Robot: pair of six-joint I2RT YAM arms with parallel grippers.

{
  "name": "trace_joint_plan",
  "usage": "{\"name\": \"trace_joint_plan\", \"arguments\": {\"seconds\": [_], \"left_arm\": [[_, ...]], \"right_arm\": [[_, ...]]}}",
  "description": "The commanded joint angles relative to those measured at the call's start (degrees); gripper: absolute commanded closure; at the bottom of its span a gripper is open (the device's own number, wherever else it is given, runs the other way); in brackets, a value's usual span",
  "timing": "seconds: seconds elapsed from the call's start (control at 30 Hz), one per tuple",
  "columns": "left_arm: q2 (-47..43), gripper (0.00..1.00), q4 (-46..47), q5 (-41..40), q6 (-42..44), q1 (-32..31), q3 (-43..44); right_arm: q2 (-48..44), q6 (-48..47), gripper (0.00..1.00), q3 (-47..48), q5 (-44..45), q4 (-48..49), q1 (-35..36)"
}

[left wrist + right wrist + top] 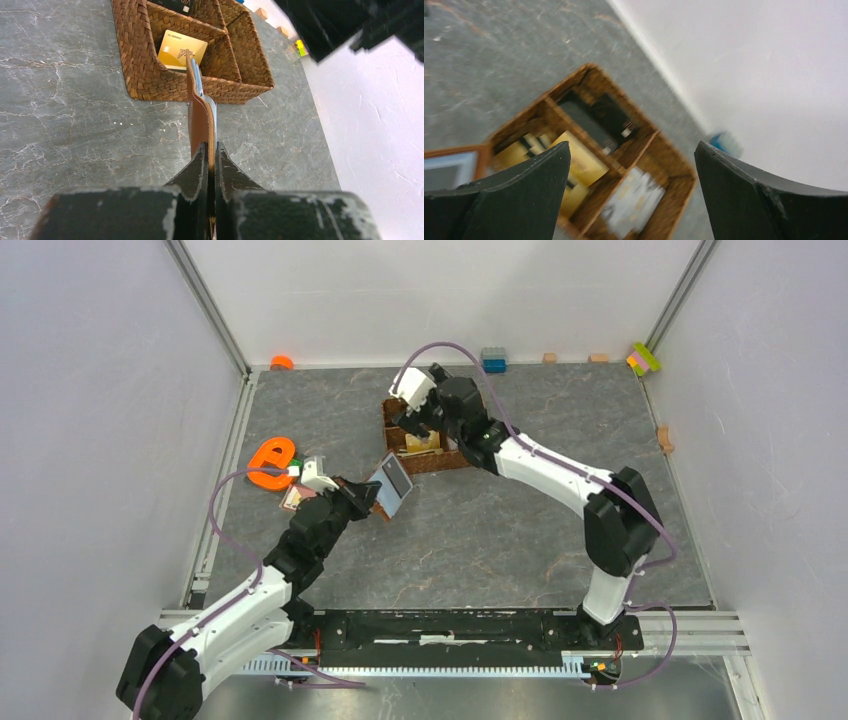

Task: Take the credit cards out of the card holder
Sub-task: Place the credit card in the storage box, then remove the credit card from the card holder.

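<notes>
My left gripper (366,497) is shut on the edge of the brown card holder (392,483) and holds it upright above the table, its pale grey-blue inside facing the basket. In the left wrist view the card holder (201,120) stands edge-on between my fingers (199,167). A gold-tan credit card (181,49) lies in a compartment of the woven basket (145,75). My right gripper (420,428) hovers open and empty over the basket (674,185). Below it lie the gold card (583,162), a pale card (636,200) and a dark card (586,122).
The woven basket (452,461) stands at the table's back centre. An orange ring-shaped object (270,462) lies at the left, by a small pinkish item (294,498). A blue block (493,358) and small coloured blocks (643,358) line the back wall.
</notes>
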Motion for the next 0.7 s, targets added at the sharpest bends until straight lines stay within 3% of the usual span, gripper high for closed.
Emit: {"name": "trace_joint_plan", "arguments": {"seconds": [0.0,0.1,0.2,0.37,0.5,0.67], "left_arm": [[-0.45,0.98,3.35,0.29,2.11,0.25,3.25],[1.04,0.98,5.61,3.39,3.57,0.26,3.34],[4.77,0.98,9.49,8.31,4.79,0.22,3.94],[10.54,0.98,14.24,17.84,5.77,0.26,5.98],[12.15,0.98,17.74,22.80,5.21,0.21,6.18],[13.56,0.98,21.23,27.13,4.84,0.26,6.18]], "right_arm": [[-9.09,21.56,0.02,-10.41,9.45,-4.31,1.84],[-16.84,33.70,0.02,-19.12,2.28,-3.04,1.85],[-25.60,38.42,0.02,-29.51,-6.78,2.51,1.90],[-45.18,41.06,0.02,-52.12,-6.76,17.23,1.79],[-51.78,43.91,0.02,-56.46,-4.22,13.98,1.77],[-52.24,43.57,0.02,-58.15,-4.57,13.65,1.17]]}}
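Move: Behind the right hand lies its next aim, the grey card in the card holder: about 17 cm back, 6 cm to its left and 8 cm lower. The storage box's middle is some 4 cm ahead, 2 cm right and 17 cm below; the gold card is just 1 cm ahead, 2 cm left, 16 cm down. From the left hand, gripping the holder, the grey card is 5 cm ahead and 4 cm right, the storage box 24 cm ahead, 13 cm right, 10 cm lower. Sweeping back about 20 cm from over the storage box, the empty right hand also goes 10 cm right and sinks nearly 5 cm, rolling some 40 degrees with its left side rising, fingers staying wide open; it eases to a stop to the right of the card holder. Meanwhile the left hand, still pinching the holder, carries it about 7 cm right towards that hand, turning some 20 degrees clockwise. ##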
